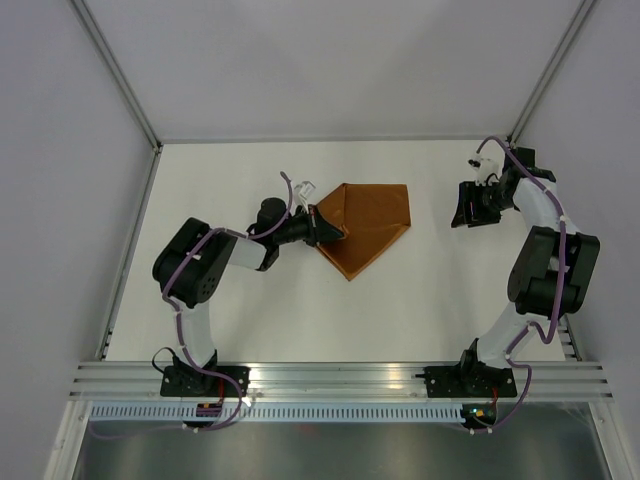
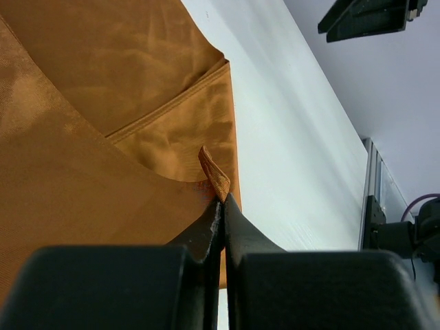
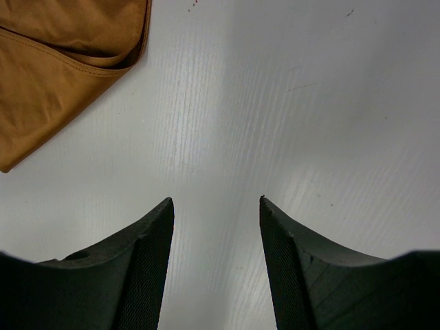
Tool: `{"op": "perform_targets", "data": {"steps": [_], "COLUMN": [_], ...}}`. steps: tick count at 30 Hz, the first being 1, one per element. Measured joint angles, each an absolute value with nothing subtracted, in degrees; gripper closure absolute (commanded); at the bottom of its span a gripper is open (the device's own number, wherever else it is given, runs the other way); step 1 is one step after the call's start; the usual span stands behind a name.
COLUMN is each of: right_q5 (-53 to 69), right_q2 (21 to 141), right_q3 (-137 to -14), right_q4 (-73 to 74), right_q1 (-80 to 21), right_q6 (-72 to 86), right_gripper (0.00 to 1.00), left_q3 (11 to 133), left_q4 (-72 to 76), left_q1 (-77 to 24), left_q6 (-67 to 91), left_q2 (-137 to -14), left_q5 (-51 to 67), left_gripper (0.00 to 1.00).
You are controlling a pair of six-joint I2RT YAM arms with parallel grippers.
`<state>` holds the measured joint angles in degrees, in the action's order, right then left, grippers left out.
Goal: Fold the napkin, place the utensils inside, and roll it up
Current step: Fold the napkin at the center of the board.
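The rust-orange napkin [image 1: 365, 228] lies folded into an irregular pointed shape at the table's middle. My left gripper [image 1: 322, 226] is at its left corner, shut on a small pinch of the cloth; in the left wrist view the cloth tip [image 2: 214, 174] sticks up from the closed jaws of the gripper [image 2: 223, 201], with the napkin [image 2: 103, 103] spread behind. My right gripper [image 1: 462, 212] is open and empty, hovering to the right of the napkin; in the right wrist view the gripper [image 3: 216, 201] is over bare table with the napkin [image 3: 62, 62] at the upper left. The knife is not in view.
A small clear-and-white fitting sits near the napkin's top-left corner, on my left wrist. Metal frame rails [image 1: 130, 260] border the white table, with walls behind.
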<state>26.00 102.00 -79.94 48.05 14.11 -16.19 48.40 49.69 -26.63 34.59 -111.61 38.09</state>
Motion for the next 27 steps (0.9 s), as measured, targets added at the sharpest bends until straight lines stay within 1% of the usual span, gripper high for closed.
{"op": "perform_targets", "data": {"steps": [11,14,17,22,27], "right_q5": [25.56,25.54,25.52,25.36,25.34], "right_q2": [100.64,100.64,100.64,100.64,100.64], "right_q3": [-79.83,-79.61,-79.15,-79.02,-79.02], "right_q4": [48.05,48.01,48.03,48.01,48.03], "right_q1": [14.11,14.11,14.11,14.11,14.11], "right_q6": [-16.34,-16.36,-16.38,-16.38,-16.38], "right_gripper": [0.41,0.41,0.41,0.41,0.41], "left_q3": [47.31,47.00,46.81,46.61,46.48], "left_q4": [50.26,50.17,49.69,49.28,48.93], "left_q1": [-27.79,-28.03,-28.36,-28.71,-28.80], "left_q6": [34.20,33.56,32.71,31.55,31.03], "left_q2": [-111.61,-111.61,-111.63,-111.63,-111.63], "left_q5": [39.38,39.40,39.38,39.38,39.35], "left_gripper": [0.96,0.93,0.87,0.84,0.71]}}
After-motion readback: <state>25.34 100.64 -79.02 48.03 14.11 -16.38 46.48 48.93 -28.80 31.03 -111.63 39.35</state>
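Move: In the left hand's pinch is the napkin's folded-over corner; the spot on the napkin where it comes down lies about 3 cm back, 1 cm right and 3 cm below. The napkin's near point is some 10 cm back and 2 cm right of this hand, its right corner about 15 cm right and 2 cm ahead, both low on the board. From the right hand the lay-down spot lies roughly 30 cm left, 5 cm back and 5 cm below. Easing back about 2.5 cm towards the napkin's near point, with a slight drift right, the left hand draws the pinched corner over the napkin. It then sinks some 1.5 cm towards the cloth, and in the later half the fingers part to about a quarter open, slackening their pinch, the wrist barely turning. ##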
